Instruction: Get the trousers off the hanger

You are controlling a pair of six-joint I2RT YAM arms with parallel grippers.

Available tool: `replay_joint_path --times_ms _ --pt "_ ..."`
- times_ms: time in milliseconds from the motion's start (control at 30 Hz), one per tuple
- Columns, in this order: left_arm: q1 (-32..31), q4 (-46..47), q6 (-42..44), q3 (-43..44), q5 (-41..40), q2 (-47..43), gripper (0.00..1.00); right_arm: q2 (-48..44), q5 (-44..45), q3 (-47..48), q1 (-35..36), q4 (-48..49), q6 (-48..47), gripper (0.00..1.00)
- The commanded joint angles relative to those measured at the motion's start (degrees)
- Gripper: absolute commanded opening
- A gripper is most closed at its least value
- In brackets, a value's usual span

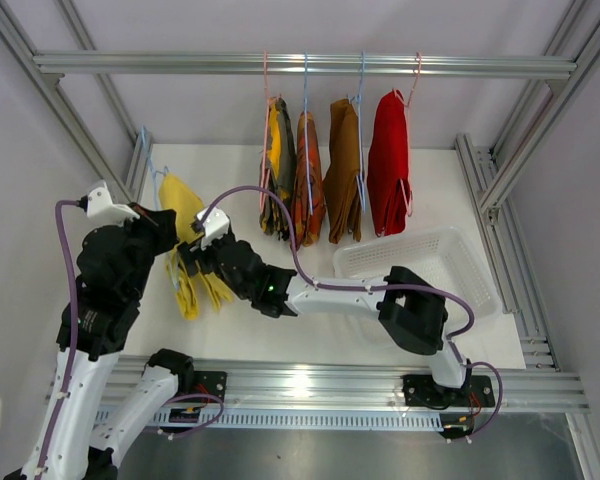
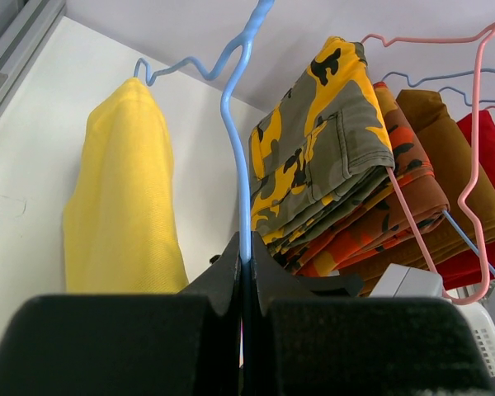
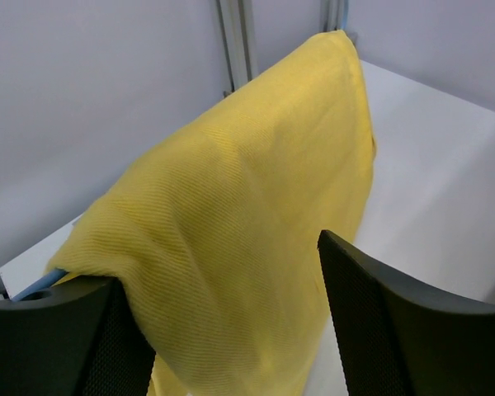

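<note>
Plain yellow trousers [image 1: 183,215] [image 2: 128,190] [image 3: 247,214] hang folded over a blue hanger [image 2: 246,165] [image 3: 37,285], held low at the left above the table. My left gripper [image 2: 247,256] [image 1: 163,222] is shut on this hanger's wire below the hook. My right gripper [image 3: 219,264] [image 1: 195,252] is open, with one finger on each side of the yellow cloth; the left finger is at the cloth's edge and the right finger [image 3: 379,313] stands apart from it. On the rail [image 1: 300,65] hang camouflage trousers [image 1: 277,170] [image 2: 322,148], orange-red patterned trousers [image 1: 308,180], brown trousers [image 1: 344,170] and red trousers [image 1: 388,165].
A white mesh basket [image 1: 430,262] sits on the table at the right, behind my right arm's elbow. Aluminium frame posts stand along both sides. The hung pairs on pink and blue hangers are close to the right of the yellow pair.
</note>
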Motion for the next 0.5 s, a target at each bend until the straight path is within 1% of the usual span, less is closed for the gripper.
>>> replay_joint_path --times_ms 0,33,100,233,400,433,467 --pt "0.4 8.2 -0.6 1.0 1.3 -1.0 0.0 0.8 -1.1 3.3 -1.3 5.3 1.8 0.72" --pt "0.4 8.2 -0.6 1.1 1.3 -1.0 0.0 0.9 -1.5 3.4 -1.3 5.4 1.8 0.68" --pt "0.4 8.2 -0.7 1.0 1.5 -1.0 0.0 1.2 -2.4 3.6 -1.4 5.5 2.0 0.65" --pt "0.5 8.3 -0.7 0.8 1.7 -0.8 0.0 1.7 -3.3 4.1 -1.6 6.3 2.1 0.55" --pt "0.6 8.3 -0.7 0.8 1.9 -0.9 0.01 2.7 -4.7 5.1 -2.0 6.5 2.3 0.5" --pt "0.6 8.3 -0.7 0.8 2.1 -0.9 0.0 2.9 -5.2 5.3 -2.0 6.4 2.3 0.46" --pt "0.6 8.4 -0.7 0.8 2.1 -0.8 0.0 3.0 -5.4 5.5 -2.0 6.3 2.4 0.45"
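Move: The yellow trousers still hang on the blue hanger. Their middle is about 6 cm ahead of the right gripper, 3 cm to its left and 8 cm below, with their near end already between its open fingers. The left gripper is some 3 cm ahead, 3 cm left and 10 cm above. The camouflage trousers hang about 18 cm ahead and 18 cm right. From the left gripper the yellow trousers' middle is about 5 cm ahead, 4 cm right and 15 cm below. Close the right gripper steadily from about three-quarters open to just under half around the near end of the yellow trousers, carrying it about 2 cm to the left at the same height and turning it some 5 degrees counter-clockwise. Hold the left gripper still, keeping its pinch on the blue hanger's wire. ##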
